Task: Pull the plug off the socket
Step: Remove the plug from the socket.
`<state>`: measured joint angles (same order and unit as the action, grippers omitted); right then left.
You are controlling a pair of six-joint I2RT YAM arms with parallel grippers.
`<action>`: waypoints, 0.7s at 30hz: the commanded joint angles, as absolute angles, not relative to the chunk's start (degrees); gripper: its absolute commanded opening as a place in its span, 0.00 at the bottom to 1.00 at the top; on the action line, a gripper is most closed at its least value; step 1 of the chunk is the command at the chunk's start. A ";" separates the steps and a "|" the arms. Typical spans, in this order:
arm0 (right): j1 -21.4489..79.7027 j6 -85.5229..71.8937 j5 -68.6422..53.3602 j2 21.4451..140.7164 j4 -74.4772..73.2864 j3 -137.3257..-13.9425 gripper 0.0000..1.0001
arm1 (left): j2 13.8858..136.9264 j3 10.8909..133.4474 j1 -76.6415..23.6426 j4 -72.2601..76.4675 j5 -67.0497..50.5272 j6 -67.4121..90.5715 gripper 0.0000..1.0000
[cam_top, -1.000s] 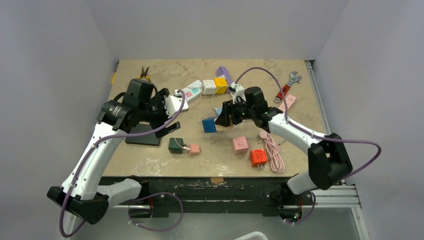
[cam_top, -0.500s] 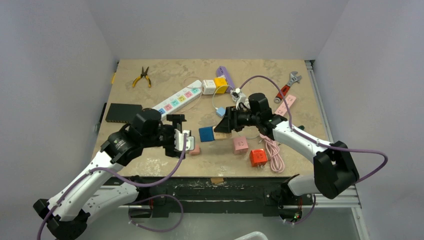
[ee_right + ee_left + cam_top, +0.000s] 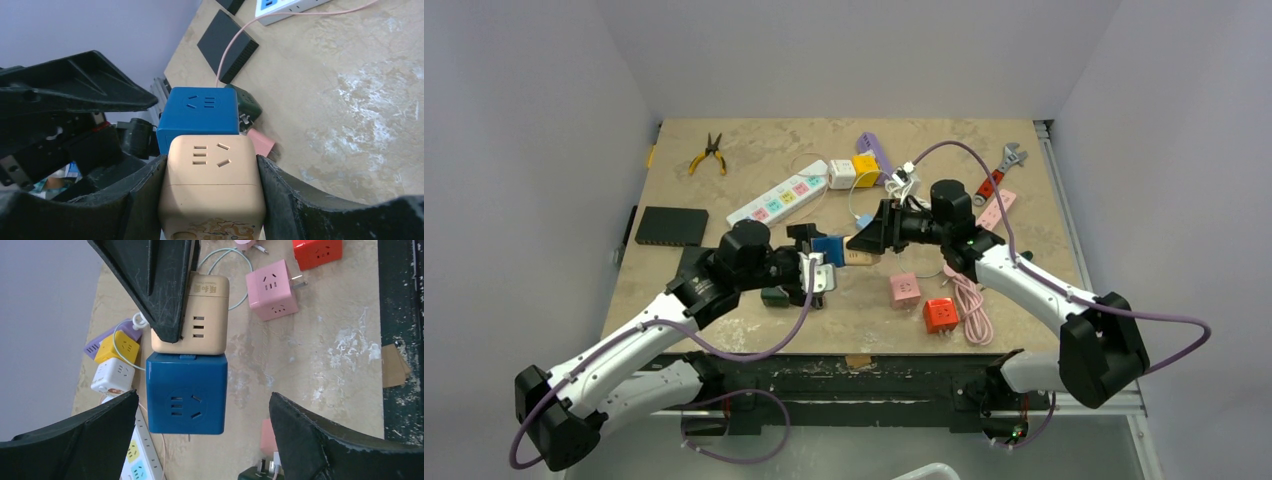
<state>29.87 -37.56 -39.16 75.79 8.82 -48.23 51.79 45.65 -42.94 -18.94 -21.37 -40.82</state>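
A beige socket cube [image 3: 212,195] and a blue socket cube [image 3: 200,112] are plugged together end to end and held above the table. I cannot tell which of the two carries the plug prongs. My right gripper [image 3: 212,160] is shut on the beige cube [image 3: 860,256], one finger on each side. My left gripper [image 3: 204,394] is open. Its fingertips [image 3: 120,410] stand either side of the blue cube's [image 3: 186,392] free end, with a gap on each side. In the top view the blue cube [image 3: 829,250] sits in front of the left gripper [image 3: 814,262].
Below the cubes lie a dark green cube [image 3: 774,296] with a pink plug, a pink cube [image 3: 905,289], a red cube [image 3: 940,314] and a coiled pink cable [image 3: 969,300]. Farther back are a power strip [image 3: 779,200], a black box [image 3: 671,226], pliers [image 3: 709,152] and a wrench [image 3: 999,170].
My left arm has swung from the back left toward the centre, bringing its open jaws up to the blue cube. My right gripper has lifted and turned the joined cubes toward it.
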 commanded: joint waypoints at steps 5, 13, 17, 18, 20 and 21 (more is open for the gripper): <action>31.02 -42.54 -44.20 75.60 18.19 -52.31 0.00 | 57.64 45.45 -43.39 -10.22 -20.51 -48.47 1.00; 32.03 -41.51 -46.01 74.83 17.75 -51.37 0.00 | 60.84 49.45 -43.36 -14.05 -20.24 -50.92 0.76; 32.28 -39.11 -46.78 74.64 16.45 -49.96 0.00 | 60.64 50.99 -43.33 -15.10 -18.79 -50.36 0.19; 32.37 -38.30 -46.41 74.48 15.18 -49.81 0.04 | 60.67 51.35 -43.37 -15.24 -18.29 -50.28 0.10; 32.50 -35.81 -45.03 74.09 12.57 -49.35 0.29 | 60.52 51.68 -43.38 -15.23 -17.37 -50.19 0.00; 32.65 -35.09 -44.46 73.96 11.55 -49.08 0.47 | 60.37 51.81 -43.38 -15.54 -17.13 -50.33 0.00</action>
<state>31.92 -39.62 -44.56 76.31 13.26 -48.90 61.12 48.34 -43.20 -16.56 -18.35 -49.71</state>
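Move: The blue plug cube, joined to the beige one in the right gripper, lies about 5 cm ahead of the open left hand, 3 cm to its right and 4 cm below. The beige cube is 5 cm to the right of the blue and 1 cm nearer the base; a salmon charger lies some 18 cm below the left hand, 2 cm back and 1 cm left. From the right hand, blue is 5 cm left, 1 cm ahead and 1 cm lower, and a pink cube on the table is 9 cm right, 4 cm back and 17 cm below. Bring the left gripper about 3 cm forward, dipping some 2.5 cm and edging slightly right, until its open fingers straddle the blue cube, then close them to pinch its sides. Meanwhile keep the right grip on the beige cube and carry the joined pair about 2 cm up, 2 cm back and a little left into the left gripper, turning slightly counter-clockwise. ##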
